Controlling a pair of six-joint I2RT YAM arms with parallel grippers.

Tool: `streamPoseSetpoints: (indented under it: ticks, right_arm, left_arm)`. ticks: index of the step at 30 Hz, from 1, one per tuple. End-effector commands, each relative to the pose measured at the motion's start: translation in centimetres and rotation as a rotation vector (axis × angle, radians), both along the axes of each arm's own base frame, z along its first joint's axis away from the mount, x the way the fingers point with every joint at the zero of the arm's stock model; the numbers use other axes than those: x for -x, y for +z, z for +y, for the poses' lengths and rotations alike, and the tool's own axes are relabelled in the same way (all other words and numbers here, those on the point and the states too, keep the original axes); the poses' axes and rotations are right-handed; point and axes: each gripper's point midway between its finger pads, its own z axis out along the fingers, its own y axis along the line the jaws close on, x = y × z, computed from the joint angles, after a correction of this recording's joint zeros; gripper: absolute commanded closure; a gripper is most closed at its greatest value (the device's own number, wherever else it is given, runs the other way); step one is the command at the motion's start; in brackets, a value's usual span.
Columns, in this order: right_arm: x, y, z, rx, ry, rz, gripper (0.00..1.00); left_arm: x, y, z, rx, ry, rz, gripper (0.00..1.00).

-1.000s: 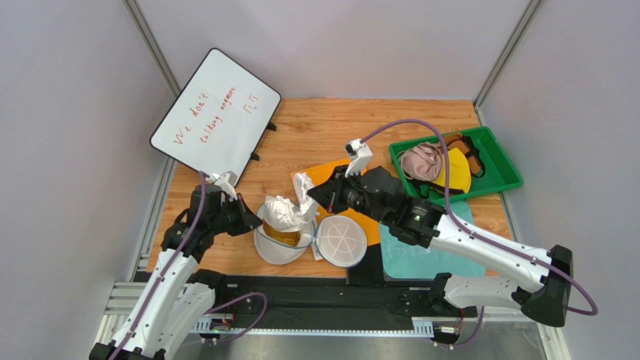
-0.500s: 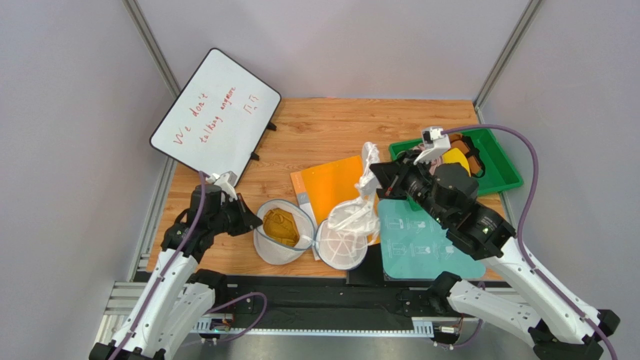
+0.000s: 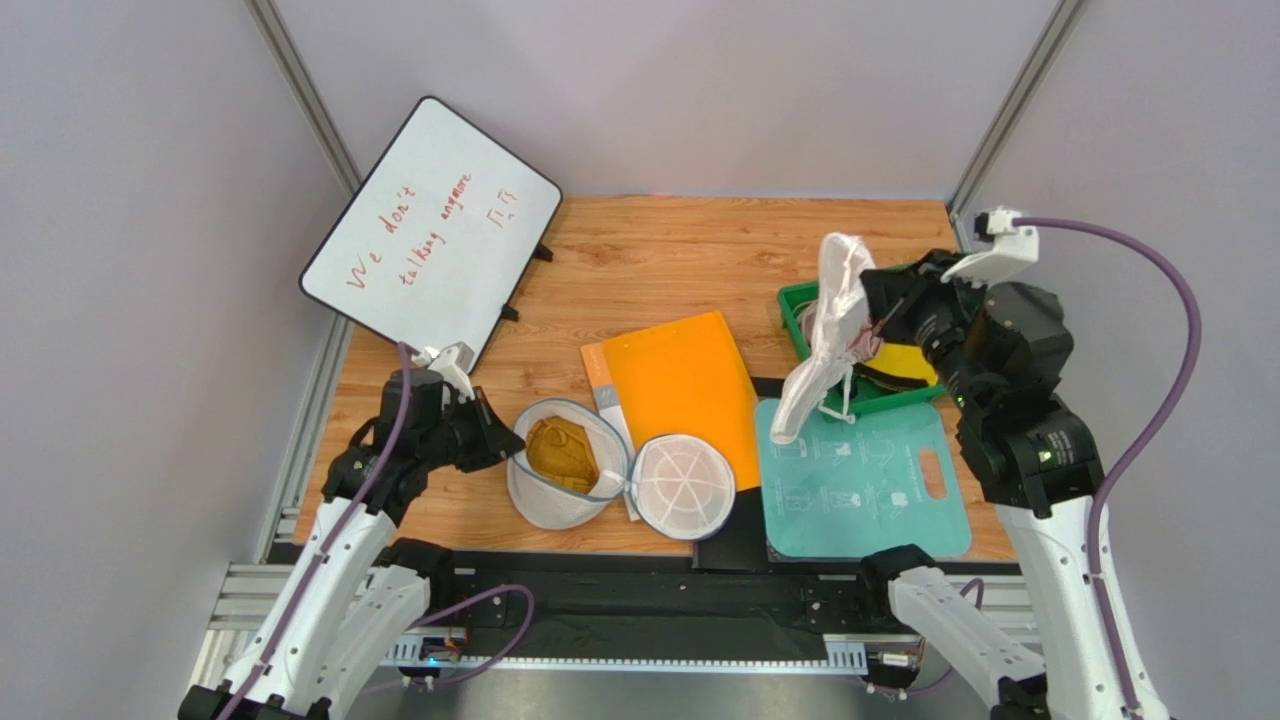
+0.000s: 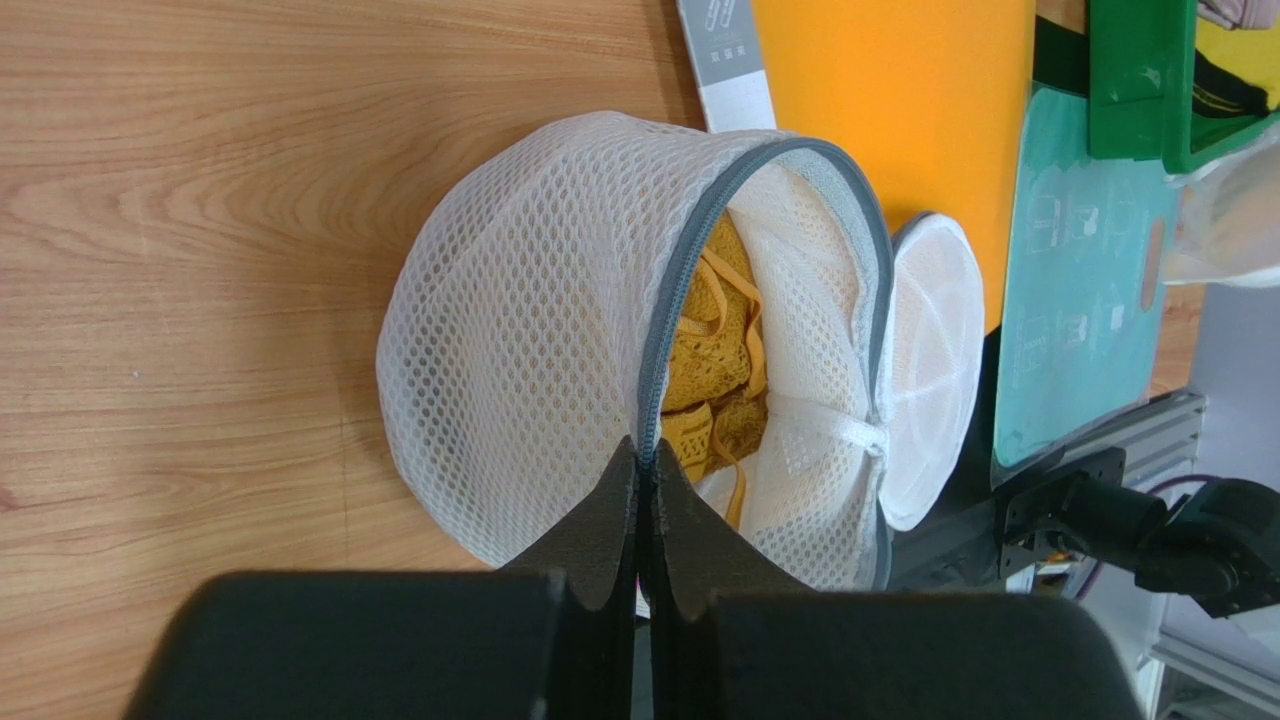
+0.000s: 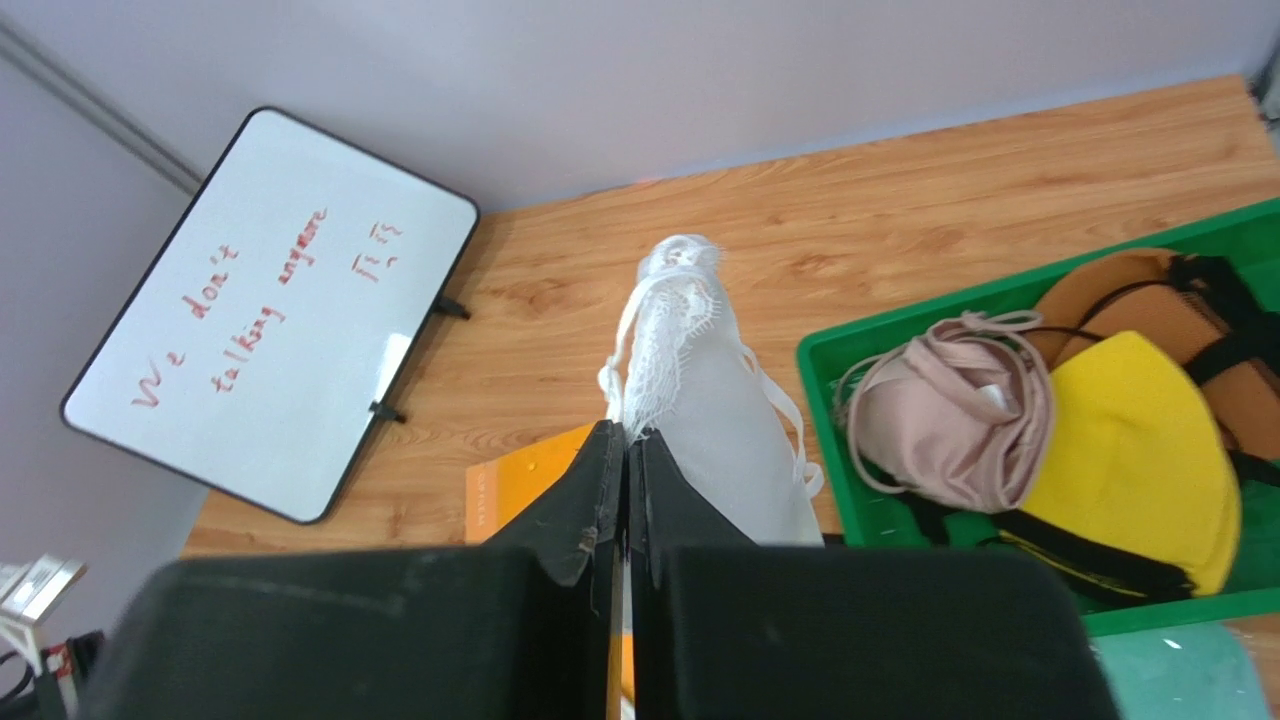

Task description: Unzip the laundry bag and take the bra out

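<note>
The round white mesh laundry bag [image 3: 529,495] lies open near the table's front, its flat lid [image 3: 684,483] flipped out to the right. The mustard-brown bra [image 3: 564,450] sits inside it, also seen in the left wrist view [image 4: 721,345]. My left gripper [image 3: 489,438] is shut on the bag's grey zipper rim [image 4: 661,375]. My right gripper [image 3: 875,308] is raised high at the right, shut on a white lacy cloth [image 3: 827,345] that hangs down beside the green tray. The cloth fills the middle of the right wrist view [image 5: 706,390].
A green tray [image 3: 1007,360] at the back right holds a pale pink bra [image 5: 962,428], a bright yellow bra [image 5: 1142,435] and darker pieces. An orange folder [image 3: 676,375], a teal mat [image 3: 872,480] and a leaning whiteboard [image 3: 428,225] are also on the table.
My right gripper pulled the white cloth up out of the bag and carried it right and back toward the green tray, uncovering the mustard bra. The left gripper stayed on the rim.
</note>
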Motion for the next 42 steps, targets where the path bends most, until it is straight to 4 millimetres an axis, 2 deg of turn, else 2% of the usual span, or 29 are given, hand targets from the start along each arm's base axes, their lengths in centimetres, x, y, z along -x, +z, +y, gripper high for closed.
streamPoseSetpoints:
  ticks: [1, 2, 3, 4, 8, 13, 17, 21, 24, 28, 30, 32, 33, 37, 42]
  right_arm:
    - [-1.1, 3.2, -2.7, 0.036, -0.018, -0.053, 1.00]
    - [-1.8, 3.2, -3.2, 0.032, -0.034, -0.042, 1.00]
    - [-1.9, 3.9, -3.5, 0.018, -0.032, -0.053, 1.00]
    - [-2.2, 4.1, -4.9, 0.009, -0.079, -0.051, 1.00]
    - [-3.5, 4.4, -7.2, -0.035, -0.142, -0.058, 1.00]
    - [-5.2, 3.5, -10.1, -0.065, -0.207, -0.024, 1.00]
    - [-7.5, 3.0, -12.1, -0.080, -0.237, -0.016, 1.00]
    - [-8.7, 4.1, -13.0, -0.087, -0.239, -0.035, 1.00]
    - [-9.7, 3.9, -13.1, -0.090, -0.225, -0.026, 1.00]
    - [-10.5, 1.1, -13.7, -0.104, -0.244, 0.037, 1.00]
    - [-10.7, -1.3, -14.2, -0.110, -0.274, 0.077, 1.00]
    - [-10.9, -2.3, -14.7, -0.112, -0.297, 0.082, 1.00]
    - [-11.1, -3.6, -14.8, -0.118, -0.304, 0.107, 1.00]
    - [-12.1, -6.5, -15.8, -0.128, -0.344, 0.179, 1.00]
    - [-12.6, -9.1, -18.3, -0.112, -0.474, 0.238, 1.00]
  left_arm:
    - [-0.5, 1.5, -0.2, 0.005, -0.022, -0.050, 1.00]
    - [-0.5, 1.5, -0.2, 0.004, -0.021, -0.050, 1.00]
    - [-0.5, 1.5, -0.2, 0.004, -0.021, -0.051, 1.00]
    - [-0.4, 1.5, -0.2, 0.006, -0.021, -0.050, 1.00]
    - [-0.5, 1.6, -0.2, 0.007, -0.023, -0.054, 1.00]
    - [-0.5, 1.7, -0.3, 0.009, -0.028, -0.059, 1.00]
    - [-0.5, 1.6, -0.3, 0.011, -0.028, -0.057, 1.00]
    - [-0.5, 1.7, -0.3, 0.012, -0.031, -0.062, 1.00]
    - [-0.6, 1.8, -0.3, 0.012, -0.031, -0.068, 1.00]
    - [-0.6, 1.9, -0.4, 0.015, -0.034, -0.073, 1.00]
    - [-0.5, 1.9, -0.5, 0.017, -0.038, -0.074, 1.00]
    - [-0.5, 1.8, -0.5, 0.018, -0.037, -0.072, 1.00]
    - [-0.5, 1.9, -0.5, 0.018, -0.039, -0.072, 1.00]
    - [-0.5, 1.9, -0.5, 0.021, -0.043, -0.072, 1.00]
    - [-0.5, 1.9, -0.5, 0.019, -0.036, -0.071, 1.00]
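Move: The right hand already pinches the white bra, which hangs beneath it, and is taking it to the green box, whose middle lies about 15 cm ahead, 18 cm to the right and 34 cm below. Inside, the pink bra is some 17 cm ahead and 7 cm right of the hand, the yellow bra about level with the box's middle; the teal board lies roughly 7 cm back and 9 cm right. From the left hand the box is about 21 cm ahead, 59 cm right and 9 cm lower. The right hand, its fingers staying shut on the white bra, swings about 15 cm to the right and some 12 cm forward to bring the bra over the green box, first rising a little, then easing back down and nearly pausing. From there it sinks more quickly, ending about 9 cm below where it began, while the wrist turns some 20 degrees clockwise and tips the fingers further down; the left hand stays put, still gripping the laundry bag's rim. ##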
